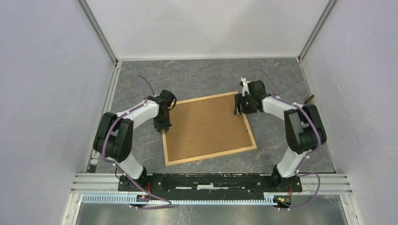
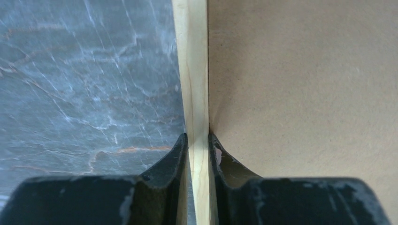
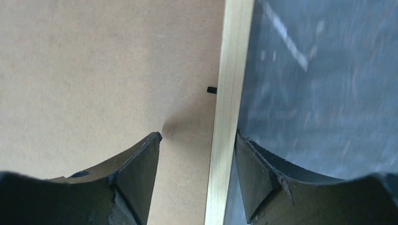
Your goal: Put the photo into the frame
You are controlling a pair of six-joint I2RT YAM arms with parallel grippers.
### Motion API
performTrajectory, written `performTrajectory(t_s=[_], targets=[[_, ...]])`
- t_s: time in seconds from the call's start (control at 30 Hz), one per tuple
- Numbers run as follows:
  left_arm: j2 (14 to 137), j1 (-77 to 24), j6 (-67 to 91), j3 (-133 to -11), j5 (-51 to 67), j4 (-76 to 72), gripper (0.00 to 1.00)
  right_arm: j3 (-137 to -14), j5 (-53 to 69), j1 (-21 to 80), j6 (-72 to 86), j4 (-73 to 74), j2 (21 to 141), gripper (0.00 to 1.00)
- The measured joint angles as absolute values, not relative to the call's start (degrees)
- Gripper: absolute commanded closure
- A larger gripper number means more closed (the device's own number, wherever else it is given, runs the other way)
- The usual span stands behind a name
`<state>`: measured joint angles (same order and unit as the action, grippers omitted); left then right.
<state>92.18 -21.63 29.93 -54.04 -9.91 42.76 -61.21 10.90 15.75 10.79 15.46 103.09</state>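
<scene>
The frame point(image 1: 211, 155) of thin light wood lies on the grey table with the plain brown backing board point(image 1: 206, 126) filling it. The photo is hidden. My left gripper point(image 1: 164, 125) is shut on the frame's left rail point(image 2: 193, 70), one finger outside on the table side and one inside against the board point(image 2: 300, 84). My right gripper point(image 1: 240, 108) is open and straddles the frame's right rail point(image 3: 232, 84) near the far right corner. Its inner finger rests over the board point(image 3: 94, 70); its outer finger sits close beside the rail.
A small black tab point(image 3: 211, 89) sticks out from the right rail over the board. White enclosure walls stand on the left, far and right sides. A small brown object point(image 1: 309, 99) sits at the right wall. A metal rail point(image 1: 211, 180) runs along the near edge.
</scene>
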Motion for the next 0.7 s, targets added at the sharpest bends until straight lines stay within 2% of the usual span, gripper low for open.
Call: performTrajectory(t_s=[0.1, 0.3, 0.33, 0.4, 0.43, 0.47, 0.57, 0.7], targets=[[98.26, -20.93, 28.1, -60.64, -11.03, 46.94, 0.98, -51.44, 11.46, 15.86, 12.12, 11.81, 95.55, 0.36], [116.92, -18.65, 22.87, -85.19, -19.55, 56.64, 0.96, -35.62, 10.98, 20.38, 18.13, 7.18, 80.97, 0.37], [118.98, -18.33, 22.55, -88.92, -20.38, 56.05, 0.87, -33.78, 11.44, 21.5, 19.31, 7.88, 78.63, 0.37], [120.51, -18.22, 22.5, -93.19, -20.86, 52.84, 0.45, -32.86, 11.55, 23.0, 19.97, 9.89, 76.47, 0.36], [120.55, -18.39, 22.41, -93.95, -21.15, 51.59, 0.32, -32.97, 10.94, 23.68, 20.05, 10.76, 75.85, 0.35], [119.85, -18.59, 22.17, -94.26, -21.43, 50.65, 0.23, -33.61, 9.96, 24.08, 19.7, 12.21, 75.55, 0.35], [113.4, -19.03, 22.17, -89.23, -21.1, 48.6, 0.09, -37.28, 6.39, 23.57, 18.15, 15.53, 75.88, 0.34], [94.7, -19.29, 23.53, -75.68, -16.69, 48.53, 0.03, -47.94, 4.54, 21.61, 15.88, 16.95, 81.32, 0.33]])
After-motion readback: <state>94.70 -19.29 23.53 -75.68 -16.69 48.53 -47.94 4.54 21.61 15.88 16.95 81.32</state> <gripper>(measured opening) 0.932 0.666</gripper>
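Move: The left hand already has the frame's left bar between its fingertips. The frame's far left corner is about 13 cm ahead and 4 cm to the right of the left hand, and its near left corner some 17 cm back and 1 cm right. The right hand straddles the frame's right bar, which lies about 2 cm to its right, against the outer finger. The far right corner is about 10 cm ahead and 1 cm left of the right hand, all at fingertip height. Still pinching the left bar, the left hand drags it forward some 16 cm along the table, then opens wide, lets go and rises about 9 cm while drawing back 7. The right hand, half open with its outer finger against the right bar, sweeps back about 12 cm at table level, then lifts clear 5 cm and returns about 6 cm forward. ##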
